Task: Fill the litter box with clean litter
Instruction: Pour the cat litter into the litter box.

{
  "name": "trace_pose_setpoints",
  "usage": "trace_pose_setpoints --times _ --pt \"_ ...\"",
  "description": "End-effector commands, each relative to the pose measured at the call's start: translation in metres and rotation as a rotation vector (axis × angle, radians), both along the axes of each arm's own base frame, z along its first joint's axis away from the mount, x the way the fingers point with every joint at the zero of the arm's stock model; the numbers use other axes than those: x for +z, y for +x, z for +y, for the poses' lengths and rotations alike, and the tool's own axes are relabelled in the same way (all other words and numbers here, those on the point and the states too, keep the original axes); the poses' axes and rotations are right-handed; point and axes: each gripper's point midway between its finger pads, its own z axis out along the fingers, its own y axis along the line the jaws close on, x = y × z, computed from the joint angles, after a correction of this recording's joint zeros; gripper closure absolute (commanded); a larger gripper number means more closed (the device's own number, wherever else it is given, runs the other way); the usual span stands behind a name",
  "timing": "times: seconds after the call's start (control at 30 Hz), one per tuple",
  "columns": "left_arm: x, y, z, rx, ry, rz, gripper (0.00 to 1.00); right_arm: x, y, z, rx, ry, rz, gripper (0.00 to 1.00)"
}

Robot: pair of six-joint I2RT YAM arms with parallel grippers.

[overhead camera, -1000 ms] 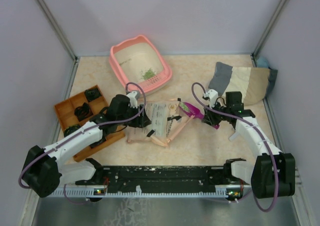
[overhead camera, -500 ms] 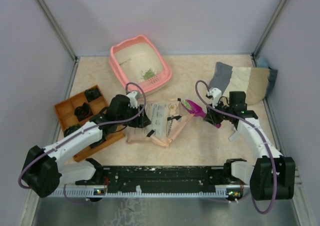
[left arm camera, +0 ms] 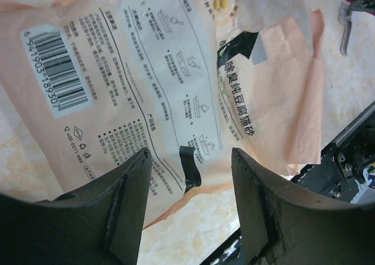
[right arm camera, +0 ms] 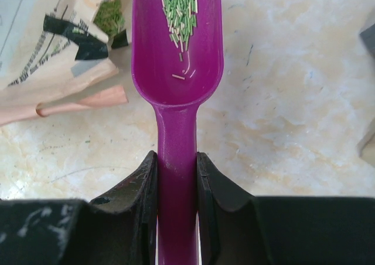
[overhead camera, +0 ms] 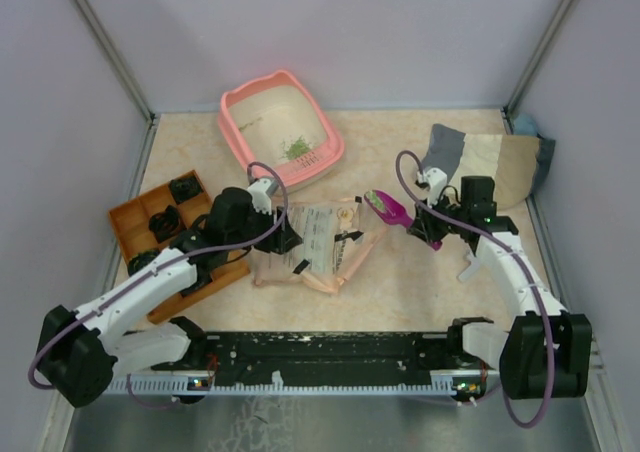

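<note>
The salmon-pink litter box stands at the back left, with a small pile of green clean litter in its near right corner. My right gripper is shut on the handle of a magenta scoop. The scoop holds some green granules and hovers right of the beige paper bag, which lies flat. More green granules show at the bag's mouth. My left gripper hangs open over the bag's edge, holding nothing.
An orange compartmented tray with black parts sits at the left, under my left arm. A grey and beige cloth lies at the back right. A black rail runs along the near edge. Walls close in both sides.
My right gripper has drawn the scoop a little right and back, away from the bag's mouth. The left arm has shifted slightly, with its gripper still open over the bag.
</note>
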Motion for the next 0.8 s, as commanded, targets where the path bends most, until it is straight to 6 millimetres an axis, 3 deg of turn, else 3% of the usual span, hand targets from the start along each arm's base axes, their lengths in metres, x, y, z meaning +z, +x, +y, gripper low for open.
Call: trace_pose_setpoints --times 0.0,0.23,0.43,0.77 --pt "0.042 0.006 -0.001 -0.029 -0.052 -0.135 0.37 0.052 0.038 0.002 -0.018 0.039 -0.152 1.00" --pt "0.052 -0.001 0.011 -0.043 -0.025 -0.206 0.34 0.097 0.067 0.007 -0.016 0.048 -0.238 1.00" --pt "0.058 -0.015 0.015 -0.100 -0.013 -0.240 0.26 0.125 0.096 0.016 -0.018 -0.060 -0.293 1.00" --pt "0.072 -0.038 0.024 -0.166 -0.037 -0.324 0.09 0.143 0.136 0.070 0.041 -0.212 -0.428 1.00"
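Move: The litter box's middle lies about 24 cm ahead of the right hand, which holds the loaded scoop, 31 cm to its left and 8 cm below. The litter bag is roughly 22 cm to the right hand's left and 4 cm back, the folded cloth some 14 cm ahead and 15 cm right, both about 10 cm lower. From the left hand, the box is about 25 cm ahead, 1 cm left and 8 cm below. Scoop-holding right hand goes some 10 cm forward and up, then left towards litter box; left hand rises, opening. ##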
